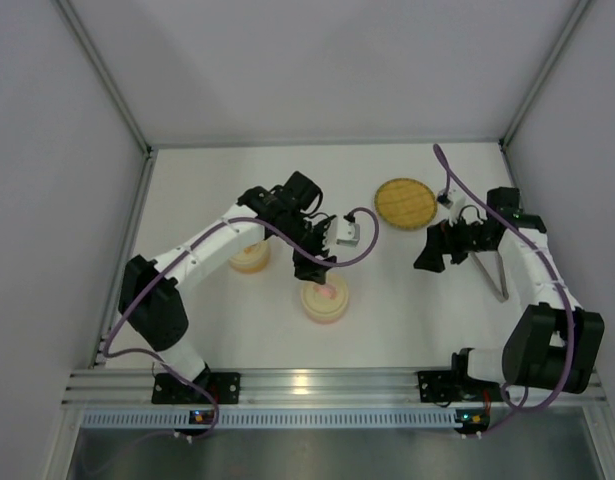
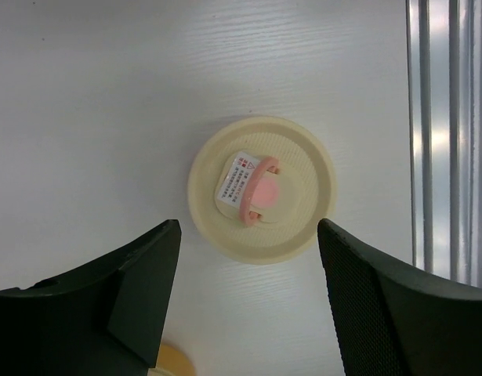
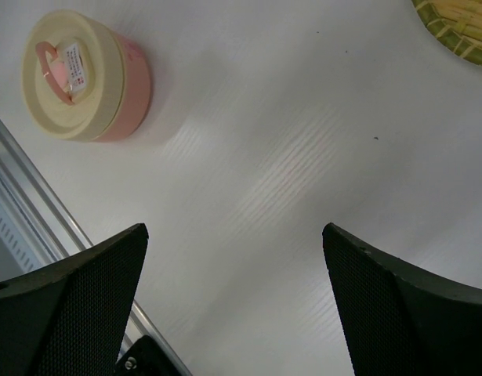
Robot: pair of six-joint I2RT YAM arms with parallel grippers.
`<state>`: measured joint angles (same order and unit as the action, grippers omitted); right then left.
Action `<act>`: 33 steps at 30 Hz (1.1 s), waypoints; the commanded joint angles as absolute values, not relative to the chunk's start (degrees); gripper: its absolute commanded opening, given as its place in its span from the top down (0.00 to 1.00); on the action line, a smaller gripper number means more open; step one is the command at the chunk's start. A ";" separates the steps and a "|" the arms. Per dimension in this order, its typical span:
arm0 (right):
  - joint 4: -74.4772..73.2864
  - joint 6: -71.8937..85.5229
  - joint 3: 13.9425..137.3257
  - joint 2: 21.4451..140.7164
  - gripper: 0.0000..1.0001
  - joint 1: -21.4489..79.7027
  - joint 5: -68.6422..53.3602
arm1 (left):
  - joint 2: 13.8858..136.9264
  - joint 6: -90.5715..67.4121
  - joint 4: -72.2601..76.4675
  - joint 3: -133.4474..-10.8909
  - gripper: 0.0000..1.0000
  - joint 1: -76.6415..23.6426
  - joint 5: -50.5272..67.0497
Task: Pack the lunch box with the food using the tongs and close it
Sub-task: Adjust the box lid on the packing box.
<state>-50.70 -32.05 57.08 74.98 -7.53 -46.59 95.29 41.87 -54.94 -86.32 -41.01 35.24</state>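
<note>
The lunch box (image 1: 325, 301) is a pink round tub with its cream lid (image 2: 260, 188) on; the lid carries a pink handle. My left gripper (image 1: 312, 266) hangs just above its far side, open (image 2: 248, 227), with nothing between the fingers. In the right wrist view the lunch box (image 3: 85, 74) stands shut at the upper left. The silver tongs (image 1: 494, 279) lie on the table under my right forearm. My right gripper (image 1: 431, 254) hovers open (image 3: 233, 229) over bare table, left of the tongs. The food shows in no view.
A round woven plate (image 1: 405, 202) lies at the back centre-right, and its edge (image 3: 457, 30) shows in the right wrist view. A second, orange-and-cream round container (image 1: 249, 258) stands under my left forearm. A metal rail (image 2: 440, 133) runs along the table's near edge.
</note>
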 commanded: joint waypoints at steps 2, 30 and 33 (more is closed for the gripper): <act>-54.58 -35.24 60.12 75.41 0.08 -11.68 -50.36 | 97.99 58.87 -55.20 -85.87 0.26 -41.22 38.50; -58.45 -37.71 60.47 76.38 0.07 -15.21 -50.89 | 101.60 82.79 -56.17 -79.72 0.47 -45.26 31.46; -58.80 -38.14 60.29 76.55 0.07 -15.21 -50.98 | 101.25 83.23 -55.20 -80.07 0.49 -45.26 31.90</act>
<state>-57.45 -35.94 58.19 76.27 -14.06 -48.12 102.39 79.94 -57.76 -79.81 -45.06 30.35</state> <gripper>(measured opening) 0.929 0.516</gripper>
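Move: Below the left hand, about 9 cm down, some 2 cm back and 1 cm to the right, lies the box lid with its pink handle. The other lunch box stands about 8 cm ahead and 17 cm to this hand's left; the woven tray is farther off, roughly 26 cm ahead and 24 cm to the right. From the right hand the lid lies about 25 cm left, 6 cm back and 6 cm down. Sinking about 8 cm onto the lid's handle, the left hand turns some 30 degrees clockwise and swings slightly forward, then back, before easing forward again just over the lid. Its fingers narrow by about a third, tips coming down on either side of the handle, still open. The right hand, empty and open, draws a couple of centimetres away to the right. ##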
